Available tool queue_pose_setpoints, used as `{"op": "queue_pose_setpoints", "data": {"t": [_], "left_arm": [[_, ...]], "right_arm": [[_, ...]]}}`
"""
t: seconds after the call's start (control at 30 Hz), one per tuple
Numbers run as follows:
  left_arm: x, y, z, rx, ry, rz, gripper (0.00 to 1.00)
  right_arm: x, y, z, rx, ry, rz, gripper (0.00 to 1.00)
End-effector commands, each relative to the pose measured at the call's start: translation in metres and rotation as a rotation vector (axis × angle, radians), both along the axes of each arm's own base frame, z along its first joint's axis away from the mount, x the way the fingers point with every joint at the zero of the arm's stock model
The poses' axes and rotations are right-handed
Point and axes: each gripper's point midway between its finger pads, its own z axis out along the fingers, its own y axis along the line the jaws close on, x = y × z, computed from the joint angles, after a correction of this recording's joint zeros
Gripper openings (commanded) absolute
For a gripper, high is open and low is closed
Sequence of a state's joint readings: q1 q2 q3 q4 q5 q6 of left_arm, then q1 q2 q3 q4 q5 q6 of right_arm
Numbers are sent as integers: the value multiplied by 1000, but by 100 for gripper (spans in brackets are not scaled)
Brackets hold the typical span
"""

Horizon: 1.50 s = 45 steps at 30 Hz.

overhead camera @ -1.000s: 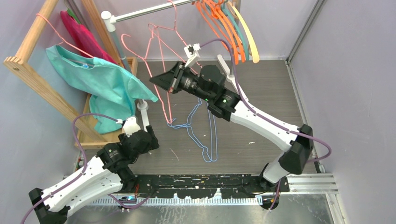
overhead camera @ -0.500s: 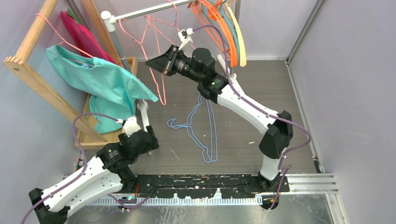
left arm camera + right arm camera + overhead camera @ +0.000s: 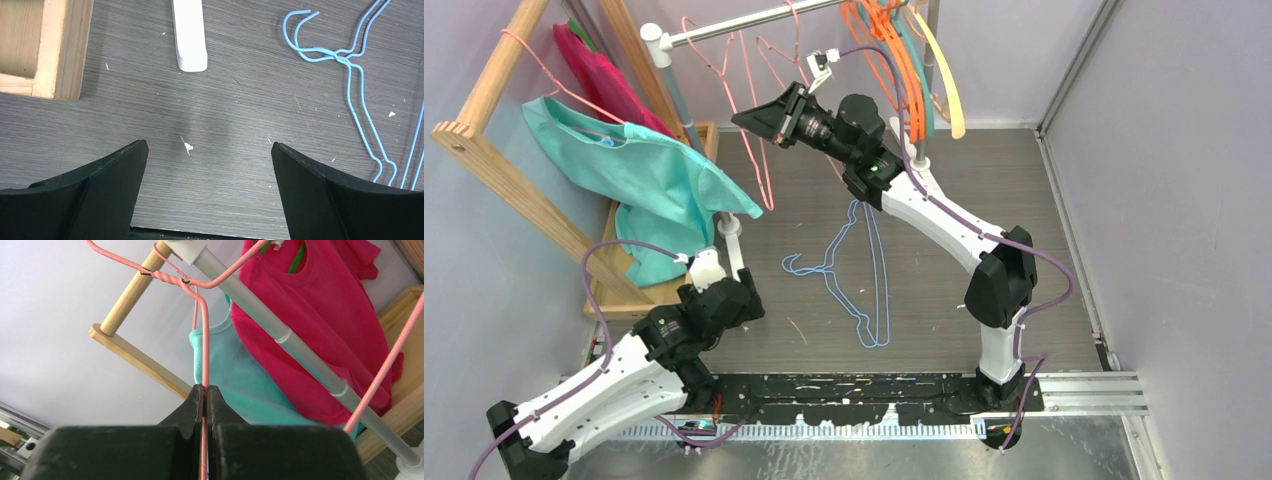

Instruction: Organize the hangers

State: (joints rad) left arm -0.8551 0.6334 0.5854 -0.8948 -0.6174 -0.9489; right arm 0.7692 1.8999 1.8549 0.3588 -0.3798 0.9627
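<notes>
My right gripper (image 3: 754,116) is shut on the wire of a pink wire hanger (image 3: 762,170), held high by the silver rail (image 3: 744,20). In the right wrist view the pink wire (image 3: 204,340) runs up from my shut gripper (image 3: 205,388) to a twisted neck beside the rail's end cap; I cannot tell if the hook rests on the rail. Another pink hanger (image 3: 796,35) and the orange, teal and cream hangers (image 3: 909,55) hang on the rail. Two light-blue wire hangers (image 3: 854,270) lie on the floor, also in the left wrist view (image 3: 350,75). My left gripper (image 3: 210,145) is open and empty, low over the floor.
A wooden rack (image 3: 494,150) at the left carries a teal shirt (image 3: 644,170) on a pink hanger and a magenta shirt (image 3: 599,75). The rail's white feet (image 3: 189,35) stand on the floor. Walls close the back and right.
My right arm has carried the pink hanger, already held high, a little up and left toward the rail's left end. The left arm has not moved.
</notes>
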Motion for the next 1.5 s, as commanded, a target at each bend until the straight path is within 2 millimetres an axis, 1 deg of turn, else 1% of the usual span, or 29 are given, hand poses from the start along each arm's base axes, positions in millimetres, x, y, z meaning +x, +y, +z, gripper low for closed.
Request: {"op": "queue_pose_setpoints", "data": {"t": [0.0,0.1,0.23,0.4,0.5,0.63,0.7,0.77,0.8,0.87,0.93,0.97,1.0,1.03,1.17,1.27,1.33,1.4,1.47], "left_arm": [[12,-5,16,-22,-58,12,98],[12,-6,15,-21,-51,12,98],[11,-6,14,-22,-50,12,98],[10,-4,14,-26,-52,16,98],[10,-4,14,-29,-54,15,98],[10,-5,13,-31,-53,17,98],[10,-6,12,-30,-48,15,98],[10,-6,11,-28,-45,15,98],[10,-6,10,-28,-42,13,98],[10,-7,11,-30,-41,13,98],[10,-8,10,-30,-38,10,98],[10,-9,10,-33,-37,8,98],[10,-9,9,-32,-36,9,98],[10,-9,9,-34,-36,10,98],[10,-10,5,-27,-26,10,98],[10,-11,1,-15,-10,11,98],[14,-16,2,-28,-18,8,98],[15,-17,-1,-24,-9,9,98],[16,-18,-4,-18,-2,10,98]], "right_arm": [[-14,-24,55,147,-93,12,1],[-3,-29,57,167,-73,-5,1],[16,-33,54,173,-42,-50,1],[39,-41,41,171,6,-108,1],[53,-45,30,149,45,-147,1],[62,-50,15,139,86,-158,1],[62,-52,11,137,89,-154,5],[57,-55,9,139,88,-152,9],[53,-58,12,139,79,-152,12],[47,-64,12,130,70,-164,20],[41,-73,12,121,62,-189,26],[38,-78,12,114,55,-203,30],[34,-83,11,100,51,-220,38],[31,-88,8,85,49,-237,44],[7,-111,5,34,-17,-287,57],[-15,-129,-8,-35,-70,-339,62],[-29,-140,-24,-114,-91,-383,64],[-43,-153,-46,-202,-103,-434,65],[-56,-165,-74,-306,-107,-482,65]]}}
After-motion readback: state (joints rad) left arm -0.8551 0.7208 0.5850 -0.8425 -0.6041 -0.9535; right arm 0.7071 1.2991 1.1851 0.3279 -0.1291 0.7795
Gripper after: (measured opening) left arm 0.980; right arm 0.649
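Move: The right hand holds the pink hanger by its wire near the twisted neck. Its place on the rail is about 12 cm ahead, 3 cm to the right and 6 cm above the hand. The already hung pink hanger is some 10 cm to the hand's right and 5 cm ahead. The rail's corner joint is roughly 14 cm left and 11 cm ahead. From the idle left hand, that rail place lies about 30 cm ahead, 8 cm right and 40 cm up. Forward about 7 cm and somewhat to the right, the right hand carries the pink hanger to the rail, rising a touch before sinking some 7 cm to set its hook over the bar. As it sinks the fingers open and let go; the hand then backs away to the right, turning clockwise, about 20 degrees in all. ##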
